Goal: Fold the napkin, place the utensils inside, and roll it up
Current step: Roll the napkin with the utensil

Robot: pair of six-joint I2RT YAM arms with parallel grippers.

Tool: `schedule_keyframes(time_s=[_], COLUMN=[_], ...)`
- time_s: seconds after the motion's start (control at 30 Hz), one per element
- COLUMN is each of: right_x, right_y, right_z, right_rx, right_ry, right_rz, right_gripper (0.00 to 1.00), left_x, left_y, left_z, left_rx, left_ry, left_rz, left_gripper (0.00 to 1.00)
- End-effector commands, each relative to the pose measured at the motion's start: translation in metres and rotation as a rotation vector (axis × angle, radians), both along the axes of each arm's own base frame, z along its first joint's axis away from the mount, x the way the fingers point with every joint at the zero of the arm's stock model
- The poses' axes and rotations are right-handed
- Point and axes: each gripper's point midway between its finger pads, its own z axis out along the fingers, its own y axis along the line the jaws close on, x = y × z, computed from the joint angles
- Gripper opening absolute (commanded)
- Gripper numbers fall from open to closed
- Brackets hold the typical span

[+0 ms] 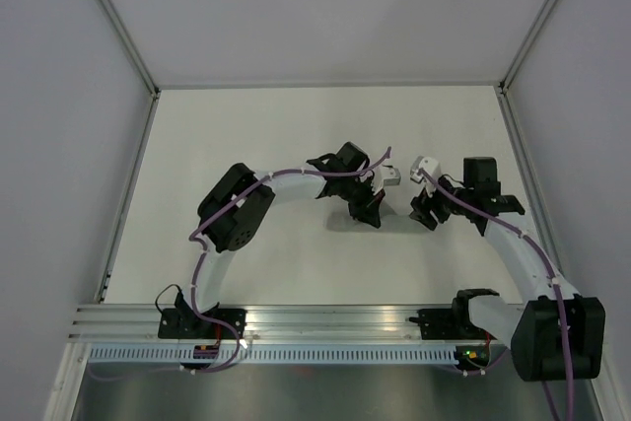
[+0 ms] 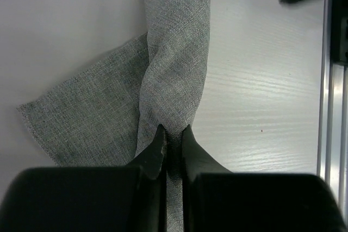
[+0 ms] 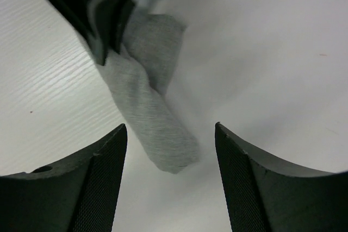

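The grey napkin (image 2: 176,52) lies on the white table as a long rolled, twisted strip, with a loose flap (image 2: 81,123) spread behind it. My left gripper (image 2: 174,127) is shut on the roll, with cloth pinched between its jaws. In the top view the roll (image 1: 394,222) lies between my left gripper (image 1: 367,206) and my right gripper (image 1: 426,212). My right gripper (image 3: 171,125) is open and empty, and the free end of the roll (image 3: 157,129) lies between and just ahead of its fingers. No utensils show.
An aluminium rail (image 1: 325,320) runs along the table's near edge and also shows in the left wrist view (image 2: 331,107). White enclosure walls stand at the left (image 1: 59,145), back and right.
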Motion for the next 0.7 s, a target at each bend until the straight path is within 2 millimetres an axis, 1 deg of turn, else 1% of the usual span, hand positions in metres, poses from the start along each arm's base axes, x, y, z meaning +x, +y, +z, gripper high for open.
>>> schedule_keyframes(time_s=[0.0, 0.03, 0.07, 0.1, 0.13, 0.17, 0.2, 0.27, 0.3, 0.33, 0.4, 0.43, 0.57, 0.67], right_x=[-0.019, -0.021, -0.029, -0.026, -0.027, -0.027, -0.028, -0.023, -0.022, -0.02, -0.019, -0.016, -0.017, -0.018], right_y=[0.018, 0.031, 0.038, 0.033, 0.044, 0.047, 0.048, 0.052, 0.053, 0.055, 0.059, 0.058, 0.062, 0.063], right_z=[-0.012, -0.01, -0.021, -0.026, -0.026, -0.029, -0.038, -0.041, -0.045, -0.048, -0.053, -0.057, -0.066, -0.072], right_rx=[-0.065, -0.081, -0.113, -0.137, -0.145, -0.158, -0.192, -0.214, -0.235, -0.246, -0.268, -0.286, -0.305, -0.319], right_ry=[-0.082, -0.128, -0.126, -0.134, -0.16, -0.168, -0.163, -0.19, -0.193, -0.196, -0.203, -0.206, -0.195, -0.186], right_rz=[0.119, 0.153, 0.175, 0.152, 0.181, 0.191, 0.197, 0.203, 0.208, 0.21, 0.227, 0.222, 0.246, 0.252], right_gripper=[0.72, 0.72, 0.73, 0.73, 0.73, 0.74, 0.74, 0.74, 0.74, 0.73, 0.72, 0.72, 0.7, 0.65], left_x=[-0.062, -0.062, -0.061, -0.06, -0.06, -0.061, -0.059, -0.059, -0.057, -0.058, -0.055, -0.055, -0.049, -0.046], left_y=[0.064, 0.064, 0.065, 0.066, 0.066, 0.068, 0.068, 0.069, 0.069, 0.07, 0.069, 0.069, 0.067, 0.066], left_z=[-0.076, -0.076, -0.078, -0.079, -0.079, -0.079, -0.08, -0.082, -0.08, -0.084, -0.082, -0.083, -0.084, -0.083], left_rx=[0.388, 0.393, 0.414, 0.42, 0.423, 0.432, 0.438, 0.449, 0.452, 0.464, 0.467, 0.473, 0.479, 0.48], left_ry=[0.36, 0.371, 0.379, 0.386, 0.388, 0.396, 0.393, 0.403, 0.406, 0.417, 0.418, 0.42, 0.429, 0.448], left_rz=[0.047, 0.048, 0.054, 0.059, 0.058, 0.058, 0.061, 0.065, 0.067, 0.068, 0.068, 0.07, 0.083, 0.089], left_gripper=[0.02, 0.03, 0.02, 0.02, 0.02, 0.02, 0.02, 0.02, 0.02, 0.02, 0.02, 0.02, 0.05, 0.08])
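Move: The right hand, open and empty, is going for the napkin roll just on the near side of the left gripper: about 6 cm to its left, 3 cm back and 10 cm down. The left fingertips on the roll are some 10 cm left, 2 cm back and 9 cm down from it; the napkin's loose flap is 10 cm left, 2 cm ahead and 10 cm down. The left hand has that target stretch about 4 cm to its right, 1 cm back and 1 cm below. The right hand sweeps back and left, then sinks and eases slightly forward again, ending about 7 cm lower, 6 cm farther left and 3 cm back, its wrist turning some 25 degrees (left side dipping, swinging counter-clockwise) and its fingers staying open as they come down close over the roll beside the left gripper. The left hand keeps its pinch on the roll and stays nearly in place, turning slowly about 15 degrees more so that its forward side tips down, in the rolling-forward sense. ##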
